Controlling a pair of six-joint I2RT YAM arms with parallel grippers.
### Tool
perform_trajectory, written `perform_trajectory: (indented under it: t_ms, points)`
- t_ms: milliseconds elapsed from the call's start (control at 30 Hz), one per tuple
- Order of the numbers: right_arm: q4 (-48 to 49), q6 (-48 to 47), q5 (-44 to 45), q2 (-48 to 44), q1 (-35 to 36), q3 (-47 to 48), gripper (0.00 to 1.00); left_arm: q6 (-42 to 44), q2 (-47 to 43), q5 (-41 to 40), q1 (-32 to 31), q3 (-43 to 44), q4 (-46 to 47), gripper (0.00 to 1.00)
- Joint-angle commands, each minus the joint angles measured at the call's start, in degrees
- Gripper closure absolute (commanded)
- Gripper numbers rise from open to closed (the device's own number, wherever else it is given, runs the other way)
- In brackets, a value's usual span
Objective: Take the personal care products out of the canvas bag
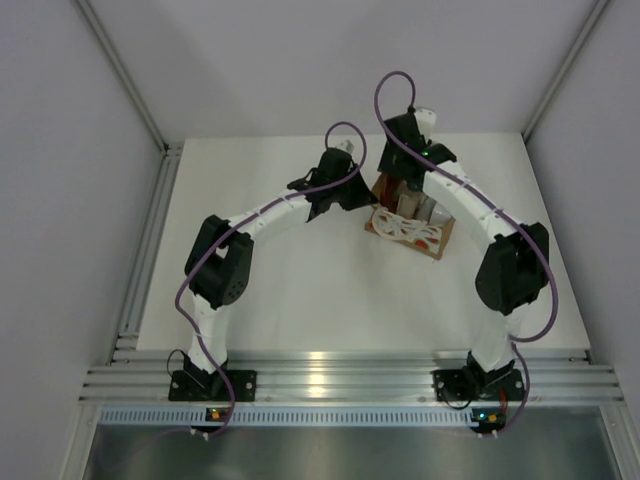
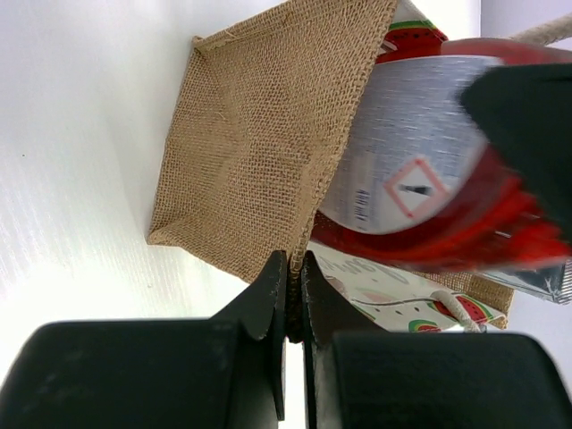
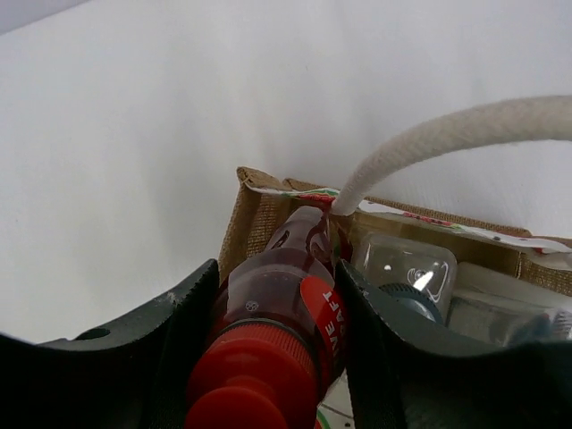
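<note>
The canvas bag (image 1: pixel 412 228) stands at the table's far middle, tan burlap (image 2: pixel 259 152) with a cream rope handle (image 3: pixel 447 138). My left gripper (image 2: pixel 293 268) is shut on the bag's side edge, the burlap pinched between its jaws. My right gripper (image 3: pixel 279 270) is shut on the red bottle (image 3: pixel 277 308) just below its red cap. The bottle's lower end is at the bag's mouth. In the left wrist view the red bottle (image 2: pixel 429 179) shows its silver label beside the bag. A clear bottle with a dark grey cap (image 3: pixel 407 268) sits inside the bag.
Both arms meet over the bag at the back of the white table (image 1: pixel 300 300). Another pale container (image 3: pixel 509 313) lies in the bag at the right. The grey enclosure walls (image 1: pixel 90 200) flank the table.
</note>
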Motion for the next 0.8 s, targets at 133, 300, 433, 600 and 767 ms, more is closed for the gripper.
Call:
perform_trajectory:
  t_ms: [133,300,433,600,767]
  points:
    - [1.2,-3.5,-1.8,-9.5,1.0,5.3,1.00,-0.1,-4.5,-3.1,0.9,-1.3,1.5,1.00]
    - [-0.8,-5.7,-4.2,-11.6,1.5,7.5,1.00,-0.2,-4.5,-3.5,1.0,-1.7,1.5,1.00]
    - [-2.1,-6.7,-5.3,-14.9,2.0,9.1,1.00,-0.1,-4.4,-4.0,1.0,-1.8,1.5,1.00]
    - [-5.4,-8.7,-6.8,-17.8,2.3,11.2,1.00,0.1,-4.7,-4.5,1.0,-2.0,1.5,1.00]
    - [-8.1,-10.7,-7.9,-21.7,2.7,10.5,1.00,0.3,-4.9,-4.6,1.0,-2.4,1.5,1.00]
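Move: Gripped in the right fingers, the red bottle is still mostly inside the canvas bag, its middle about 7 cm below that hand and 1 cm to its left. From the same hand, the clear bottle stands about 4 cm right, 3 back and 10 below, and the white bottle some 9 right, 6 back and 11 below. From the left hand, which pinches the bag's left rim, the red bottle's middle is roughly 4 cm ahead, 4 right and 2 below. Drawing the red bottle up past the clear bottle, the right hand goes on rising another 13 cm or so, pulling back towards the base by some 6 cm, mostly in the latter half. Its wrist turns about 10 degrees counter-clockwise and tips up a little, fingers keeping their grip. The left hand stays, still pinching the rim. ##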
